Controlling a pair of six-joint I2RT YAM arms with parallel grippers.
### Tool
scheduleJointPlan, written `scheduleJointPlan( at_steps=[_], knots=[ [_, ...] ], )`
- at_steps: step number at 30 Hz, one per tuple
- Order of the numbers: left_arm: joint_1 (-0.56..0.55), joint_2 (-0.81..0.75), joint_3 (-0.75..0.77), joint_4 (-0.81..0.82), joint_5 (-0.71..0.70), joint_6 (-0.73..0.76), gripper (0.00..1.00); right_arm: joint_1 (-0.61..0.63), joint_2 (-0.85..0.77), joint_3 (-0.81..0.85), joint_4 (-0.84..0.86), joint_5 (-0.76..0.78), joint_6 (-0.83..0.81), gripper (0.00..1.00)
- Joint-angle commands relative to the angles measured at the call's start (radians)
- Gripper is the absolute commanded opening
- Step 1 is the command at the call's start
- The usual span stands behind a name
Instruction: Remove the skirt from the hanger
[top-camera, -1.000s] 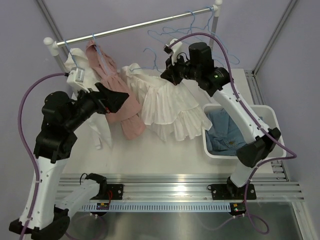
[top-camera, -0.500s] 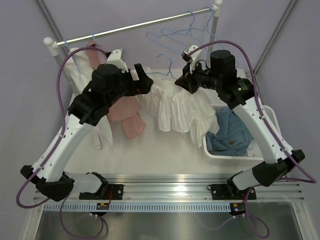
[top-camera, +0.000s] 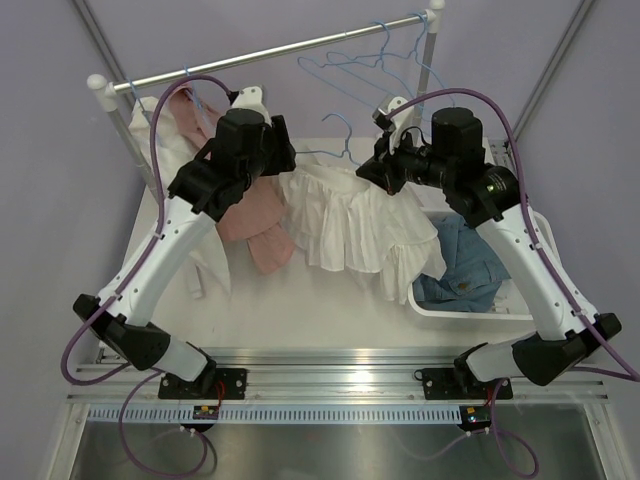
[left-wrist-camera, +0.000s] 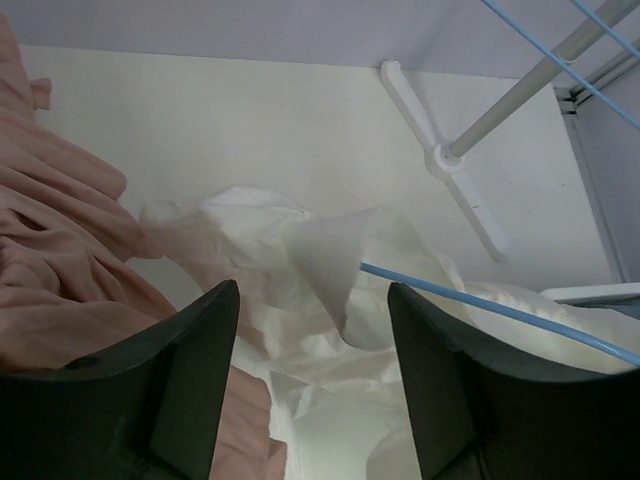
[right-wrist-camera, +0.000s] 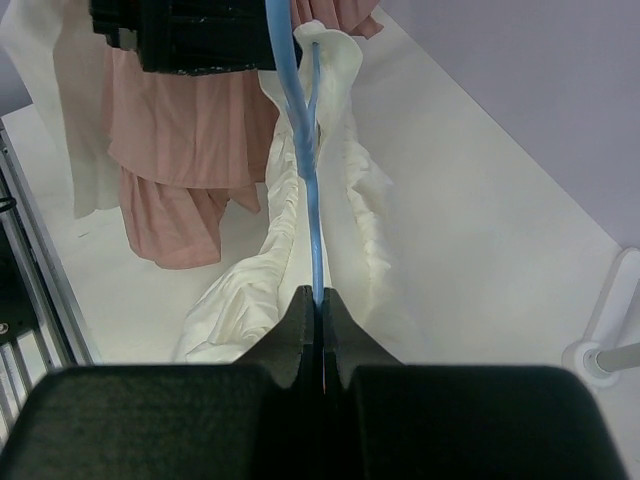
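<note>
The white ruffled skirt (top-camera: 345, 215) hangs from a thin blue hanger (top-camera: 343, 148), its hem hanging above the table. My right gripper (right-wrist-camera: 318, 298) is shut on the hanger's wire (right-wrist-camera: 305, 150), at the skirt's right end (top-camera: 375, 172). My left gripper (left-wrist-camera: 312, 300) is open at the skirt's left end (top-camera: 283, 160). The bunched white waistband (left-wrist-camera: 325, 250) lies between and just beyond its dark fingers (left-wrist-camera: 195, 370), not clamped. The blue hanger arm (left-wrist-camera: 490, 308) comes out of the cloth toward the right finger.
A pink garment (top-camera: 250, 215) and a white one (top-camera: 200, 265) hang on the rail (top-camera: 270, 52) at the left. Empty blue hangers (top-camera: 385, 55) hang at its right end. A white basket (top-camera: 520, 300) with blue denim (top-camera: 465, 265) stands at the right. The rack's foot (left-wrist-camera: 440, 160) rests on the table.
My left arm has swung from beside the pink garment over to the skirt's left end. My right gripper has carried the hanger and skirt to the right, still shut on the wire.
</note>
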Motion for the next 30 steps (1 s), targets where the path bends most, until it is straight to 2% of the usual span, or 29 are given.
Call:
scheduleJointPlan(
  at_steps=[1,6,8,10,11,14,16,24,30],
  knots=[
    [0.022,0.031,0.065,0.024,0.010,0.027,0.50,-0.005,-0.051,0.005,0.042,-0.029,0.015,0.00],
    [0.039,0.053,0.070,0.012,0.065,0.042,0.41,-0.014,-0.058,0.005,0.042,-0.033,0.021,0.00],
    [0.048,0.057,0.068,0.012,0.070,0.059,0.30,-0.019,-0.061,0.002,0.042,-0.033,0.019,0.00],
    [0.055,0.061,0.068,0.010,0.076,0.071,0.23,-0.019,-0.064,-0.008,0.040,-0.024,0.012,0.00],
    [0.066,0.061,0.068,0.007,0.076,0.077,0.15,-0.022,-0.066,-0.011,0.040,-0.020,0.007,0.00],
    [0.094,0.051,0.062,0.000,0.073,0.094,0.09,-0.034,-0.077,-0.029,0.039,-0.012,-0.005,0.00],
    [0.112,0.042,0.058,-0.007,0.079,0.102,0.01,-0.042,-0.084,-0.046,0.036,-0.013,-0.007,0.00],
    [0.181,0.024,0.047,-0.030,0.101,0.137,0.00,-0.073,-0.118,-0.089,0.013,-0.061,-0.018,0.00],
    [0.203,0.024,0.036,-0.051,0.090,0.160,0.00,-0.117,-0.147,-0.104,-0.024,-0.180,-0.027,0.00]
  ],
)
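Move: Just ahead of the left fingers, about 2 cm forward and 2 cm lower, is the white skirt's left waist corner, with the hanger's left tip beside it. The pink dress hangs some 10 cm to that hand's left, its middle roughly 8 cm lower and 2 cm back; the held hanger's hook is about 12 cm right, 3 cm back and 7 cm up. From the right hand, shut on the hanger's other end, that corner lies around 14 cm left, 6 cm forward and 3 cm below. Easing about 2 cm forward and down onto the waist corner, the left fingers finish closing and pinch the cloth beside the hanger's tip, then draw it some 2.5 cm left while sinking a little more. The right hand keeps its grip on the hanger's far end and shifts about 2 cm right and 2 cm down, away from the left hand, easing back slightly at the end. ##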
